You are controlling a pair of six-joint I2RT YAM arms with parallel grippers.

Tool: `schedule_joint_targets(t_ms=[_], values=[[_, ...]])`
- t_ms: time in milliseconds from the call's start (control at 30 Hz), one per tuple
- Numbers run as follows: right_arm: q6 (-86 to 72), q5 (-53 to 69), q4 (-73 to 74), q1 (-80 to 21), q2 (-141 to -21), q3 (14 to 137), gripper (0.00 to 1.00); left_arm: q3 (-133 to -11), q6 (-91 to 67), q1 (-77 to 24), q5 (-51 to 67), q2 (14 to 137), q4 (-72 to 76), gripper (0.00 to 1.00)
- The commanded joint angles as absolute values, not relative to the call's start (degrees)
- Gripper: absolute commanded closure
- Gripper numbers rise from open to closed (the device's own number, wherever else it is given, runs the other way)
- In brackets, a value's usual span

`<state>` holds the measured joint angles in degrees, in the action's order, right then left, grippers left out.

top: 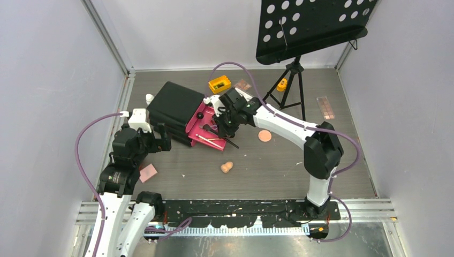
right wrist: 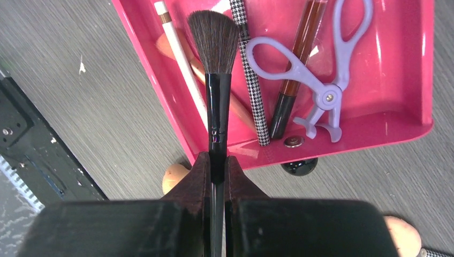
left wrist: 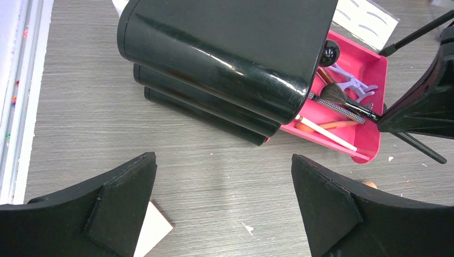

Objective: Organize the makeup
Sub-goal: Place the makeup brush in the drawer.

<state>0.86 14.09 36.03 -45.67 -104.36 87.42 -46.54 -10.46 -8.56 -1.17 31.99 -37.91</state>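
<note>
My right gripper (right wrist: 217,166) is shut on the black handle of a dark-bristled brush (right wrist: 215,48), whose bristles hang over the open pink drawer (right wrist: 407,64). In that drawer lie lilac scissors (right wrist: 327,98), a houndstooth pen (right wrist: 251,69), a brown tube (right wrist: 300,53) and a white pencil (right wrist: 184,69). From above, the right gripper (top: 224,128) sits at the drawer (top: 206,131) of the black chest (top: 174,107). My left gripper (top: 160,140) stands open and empty beside the chest's near corner. Loose on the table are a peach sponge (top: 227,167), a round puff (top: 264,135) and a pink card (top: 148,172).
A black music stand (top: 310,27) on a tripod stands at the back right. A yellow block (top: 219,84), one brown palette (top: 243,85) and another palette (top: 325,107) lie behind and to the right. A white bottle (top: 149,98) is behind the chest. A white eyebrow card (left wrist: 367,19) lies past the drawer.
</note>
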Motion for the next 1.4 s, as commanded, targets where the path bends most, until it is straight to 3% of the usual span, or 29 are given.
schedule_joint_targets(t_ms=[0,700,1367], values=[[4.92,15.79,42.48,-45.96,-106.42,94.07,1.00,-46.29,-10.46,-8.26,-0.44,31.48,-35.08,0.00],[9.80,13.91,47.13,-48.68,-119.81,110.35,1.00,-46.23,-10.37,-8.26,-0.44,31.46,-35.09,0.00],[6.24,10.03,41.04,-49.99,-123.81,112.96,0.99,-46.23,-10.33,-8.26,-0.26,31.48,-34.99,0.00]])
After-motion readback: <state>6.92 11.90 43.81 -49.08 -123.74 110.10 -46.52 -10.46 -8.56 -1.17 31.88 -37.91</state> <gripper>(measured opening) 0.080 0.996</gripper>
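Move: About 4 cm left and 3 cm ahead of the right hand, which already holds the makeup brush, and some 6 cm below it, lies the middle of the open pink drawer. The upper black knob is about 8 cm ahead, 8 cm left and 2 cm down; in the drawer, the purple curler lies 4 cm ahead and 1 cm left, the white pencil 2 cm back and 5 cm left. From the left hand, the drawer is roughly 9 cm ahead, 20 cm right and 16 cm lower. Carrying the brush head-first deeper over the drawer, the right hand travels about 6 cm left, with some 3 cm forward and 3 cm down, sinking in stages rather than steadily and still going down at the end. The wrist turns only slightly, and the shut fingers keep their grip on the handle as the brush head slides in below the upper black knob. ##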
